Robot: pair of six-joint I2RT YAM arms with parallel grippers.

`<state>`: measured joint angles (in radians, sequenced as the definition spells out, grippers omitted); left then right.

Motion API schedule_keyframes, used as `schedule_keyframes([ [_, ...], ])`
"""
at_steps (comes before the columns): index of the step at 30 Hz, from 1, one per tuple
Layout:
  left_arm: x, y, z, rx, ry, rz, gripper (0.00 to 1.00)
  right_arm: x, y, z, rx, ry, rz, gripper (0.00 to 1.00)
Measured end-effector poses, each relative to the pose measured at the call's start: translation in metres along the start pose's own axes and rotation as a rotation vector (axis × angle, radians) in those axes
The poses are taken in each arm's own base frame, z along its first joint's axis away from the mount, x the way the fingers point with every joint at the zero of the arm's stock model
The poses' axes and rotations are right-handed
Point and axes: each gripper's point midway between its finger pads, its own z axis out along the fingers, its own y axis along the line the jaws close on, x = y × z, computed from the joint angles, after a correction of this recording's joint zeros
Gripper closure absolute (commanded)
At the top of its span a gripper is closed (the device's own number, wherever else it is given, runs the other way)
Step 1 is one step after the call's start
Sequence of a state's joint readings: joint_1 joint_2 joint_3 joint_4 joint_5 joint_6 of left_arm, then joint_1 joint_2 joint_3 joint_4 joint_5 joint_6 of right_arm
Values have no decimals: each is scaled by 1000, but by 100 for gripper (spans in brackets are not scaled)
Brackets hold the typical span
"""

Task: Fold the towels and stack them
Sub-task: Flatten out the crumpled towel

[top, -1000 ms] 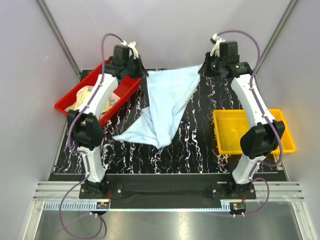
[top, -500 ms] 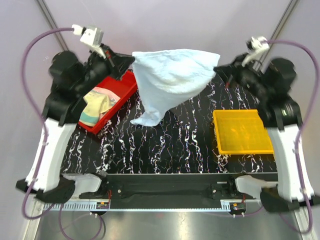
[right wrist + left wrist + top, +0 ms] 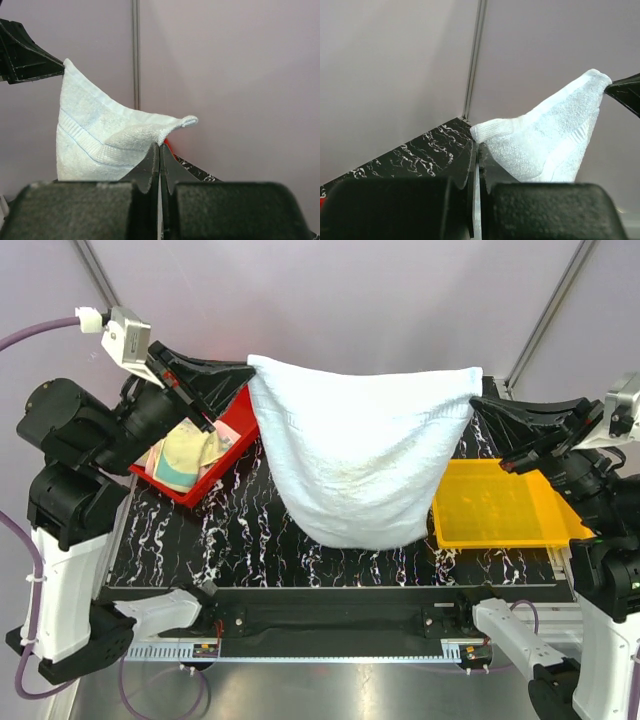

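A pale blue-white towel (image 3: 355, 455) hangs spread in the air above the black marbled table (image 3: 240, 540), sagging in the middle. My left gripper (image 3: 247, 368) is shut on its upper left corner (image 3: 492, 129). My right gripper (image 3: 474, 400) is shut on its upper right corner (image 3: 172, 127). Both arms are raised high, and the towel's lower edge hangs near the table's front. In the left wrist view the towel (image 3: 550, 140) stretches away to the other gripper's black tip (image 3: 625, 90). More towels (image 3: 185, 455), yellow-green and pink, lie in the red tray (image 3: 235, 425).
A yellow tray (image 3: 500, 510) sits at the right side of the table, partly behind the hanging towel. The red tray stands at the back left. Grey walls and metal posts enclose the cell.
Both arms have risen and spread apart, pulling the towel from a loose bunch between the grippers up into a wide, hanging sheet. Both grips have held.
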<state>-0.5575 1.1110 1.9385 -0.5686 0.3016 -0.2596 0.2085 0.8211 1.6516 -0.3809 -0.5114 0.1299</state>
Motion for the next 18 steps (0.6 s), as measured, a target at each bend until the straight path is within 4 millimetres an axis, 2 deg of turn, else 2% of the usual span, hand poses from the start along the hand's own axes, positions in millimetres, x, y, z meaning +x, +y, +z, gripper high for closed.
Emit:
schedule_keyframes([
  [5,-6,10,15,-35,-3,11,100,-5,-12,14,25,-24,-17,100],
  [7,-1,21,24,-70,7,23,100,3,-24,24,51,-23,-23,100],
  [9,6,38,40,-118,24,39,100,23,-47,38,109,3,-27,100],
  [11,18,69,63,-178,53,40,100,49,-77,62,172,48,-33,100],
  [14,39,136,104,-282,76,26,100,99,-130,103,244,120,-48,100],
  [16,68,184,133,-337,114,6,100,147,-173,128,282,192,-24,100],
  [17,88,212,150,-361,139,-12,100,175,-196,139,297,230,-2,100],
  [18,105,231,162,-374,157,-27,100,206,-220,146,314,271,24,100],
])
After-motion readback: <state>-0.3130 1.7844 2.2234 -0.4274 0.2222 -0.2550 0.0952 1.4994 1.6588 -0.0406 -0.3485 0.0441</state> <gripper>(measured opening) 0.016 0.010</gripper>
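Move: The light blue towel hangs by its corners from both closed grippers, its middle about 30 cm below them, some 14 cm to the left hand's right and 14 cm to the right hand's left. It is to go onto the bare table between the bins, about 25 cm ahead of each hand, nearly 60 cm down. The red bin lies some 33 cm ahead and 27 cm left of the left hand; the yellow bin 14 cm ahead and 25 cm right of the right hand. Still pinching one towel corner each, with the top edge stretched between them, both hands swing forward together over the table, about 30 cm, slow at first and then fast, sinking some 10 cm as they go. The fingers tip down about 15 degrees and turn to point straighter ahead, the left hand counter-clockwise, the right clockwise. ##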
